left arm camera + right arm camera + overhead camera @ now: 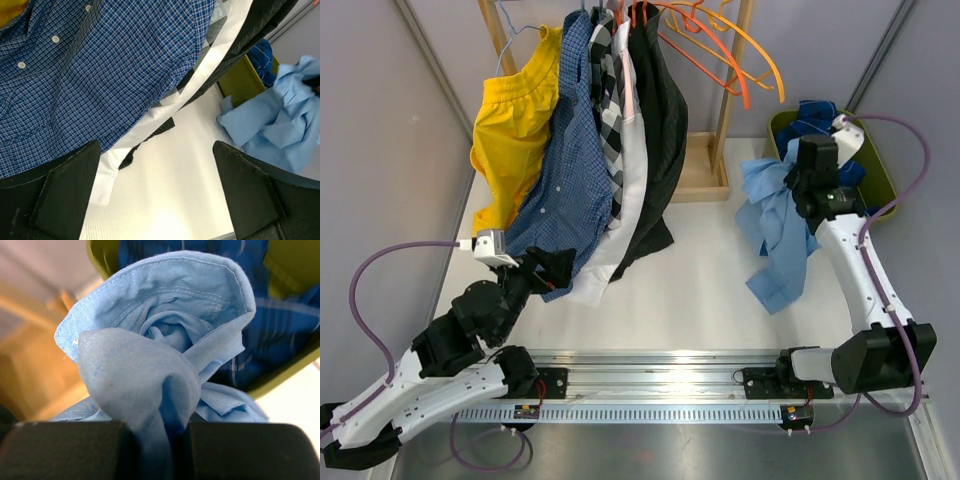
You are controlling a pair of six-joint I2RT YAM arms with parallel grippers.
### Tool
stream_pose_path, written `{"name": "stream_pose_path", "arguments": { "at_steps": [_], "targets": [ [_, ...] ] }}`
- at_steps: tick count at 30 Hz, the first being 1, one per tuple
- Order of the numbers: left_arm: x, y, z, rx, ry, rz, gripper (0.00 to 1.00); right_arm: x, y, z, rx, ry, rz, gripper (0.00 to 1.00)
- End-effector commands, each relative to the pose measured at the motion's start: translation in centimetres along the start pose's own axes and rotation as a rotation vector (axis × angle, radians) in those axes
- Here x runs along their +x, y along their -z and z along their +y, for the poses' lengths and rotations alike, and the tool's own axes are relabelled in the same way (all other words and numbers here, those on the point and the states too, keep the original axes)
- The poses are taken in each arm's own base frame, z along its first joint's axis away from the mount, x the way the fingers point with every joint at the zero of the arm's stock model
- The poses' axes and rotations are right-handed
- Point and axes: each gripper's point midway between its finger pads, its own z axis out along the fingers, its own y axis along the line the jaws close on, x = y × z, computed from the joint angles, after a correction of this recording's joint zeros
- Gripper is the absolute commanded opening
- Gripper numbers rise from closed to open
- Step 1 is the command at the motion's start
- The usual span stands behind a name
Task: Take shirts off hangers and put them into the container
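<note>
Yellow shorts and several shirts hang on the rack: dark blue check, black-and-white check, white and black. Bare orange hangers hang to their right. My left gripper is open at the hem of the dark blue check shirt, with the white shirt's hem and the table between its fingers. My right gripper is shut on a light blue shirt, bunched up at the near left edge of the olive-green container. The shirt's tail drapes down onto the table.
A dark blue shirt lies inside the container. The wooden rack's base and post stand between the hanging shirts and the container. Grey walls close in both sides. A metal rail runs along the near edge.
</note>
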Motion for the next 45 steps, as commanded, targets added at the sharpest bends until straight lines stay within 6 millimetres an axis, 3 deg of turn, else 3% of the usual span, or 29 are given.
{"name": "stream_pose_path", "arguments": {
  "at_steps": [1,2,3,4,5,6,7,10,16,21,28,33,36,39,42,43,45],
  "targets": [
    [-1.6,-0.2,-1.7,0.045,0.023,-0.035,0.99,-8.6,0.6,0.8,-0.023,-0.064,-0.196,0.0],
    [-1.7,-0.2,-1.7,0.046,0.021,-0.036,0.99,-11.8,1.3,1.3,-0.037,-0.094,-0.263,0.0],
    [-1.8,-0.2,-1.7,0.048,0.019,-0.037,0.99,-13.5,1.4,1.2,-0.03,-0.106,-0.292,0.0],
    [-1.7,-0.1,-1.7,0.049,0.018,-0.036,0.99,-14.6,0.2,0.7,-0.005,-0.105,-0.303,0.0],
    [-1.7,-0.1,-1.7,0.049,0.02,-0.036,0.99,-17.9,1.3,1.4,-0.028,-0.133,-0.368,0.0],
    [-1.8,0.0,-1.6,0.051,0.027,-0.038,0.99,-19.4,1.3,1.3,-0.021,-0.131,-0.396,0.0],
    [-1.7,0.0,-1.6,0.05,0.028,-0.037,0.99,-22.2,1.1,1.0,-0.007,-0.149,-0.445,0.0],
    [-1.6,0.2,-1.3,0.046,0.033,-0.036,0.99,-26.4,1.1,1.5,-0.002,-0.151,-0.522,0.0],
    [-2.0,0.6,-0.8,0.03,0.028,-0.041,0.99,-32.4,1.8,0.8,0.002,-0.215,-0.71,0.0],
    [-2.2,0.5,-0.7,0.019,0.02,-0.047,0.99,-35.2,2.0,-0.6,0.009,-0.254,-0.813,0.0],
    [-2.2,0.1,-1.0,0.01,-0.002,-0.042,0.99,-40.2,7.3,-1.0,-0.061,-0.301,-1.083,0.0],
    [-2.1,-0.4,-1.4,0.01,-0.017,-0.04,0.99,-42.1,10.0,-1.1,-0.075,-0.288,-1.178,0.0],
    [-2.0,-0.7,-1.6,0.009,-0.025,-0.038,0.99,-42.1,10.0,-1.5,-0.06,-0.276,-1.185,0.0],
    [-1.8,-1.0,-1.8,0.014,-0.033,-0.032,0.99,-41.2,8.2,-1.6,-0.043,-0.258,-1.142,0.0],
    [-1.5,-1.1,-2.0,0.017,-0.028,-0.028,0.99,-38.5,4.4,-2.1,-0.005,-0.25,-1.04,0.0],
    [-1.3,-1.1,-1.9,0.018,-0.027,-0.025,0.99,-36.2,2.0,-2.5,0.014,-0.236,-0.978,0.0],
    [-1.2,-1.1,-1.8,0.02,-0.018,-0.024,0.99,-33.8,0.0,-3.2,0.032,-0.26,-0.938,0.0]
  ]
}}
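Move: The light blue shirt is already gripped in the right hand; the green container it goes to has its middle roughly 14 cm ahead of that hand, 9 cm to its right and 16 cm below. The navy shirt lies inside the container, about 15 cm ahead and 8 cm right of the hand. The rack's wooden base stands some 22 cm ahead and 17 cm left, down on the table. From the left hand the container lies about 35 cm ahead and 58 cm right. The light blue shirt, still pinched in the shut fingers, is hoisted by the right hand in one fast sweep of about 35 cm up, going some 15 cm right and 10 cm forward over the container. The hand tips fingers-up by around 50 degrees on the way, draws back a little near the top, then starts down by about 5 cm. ##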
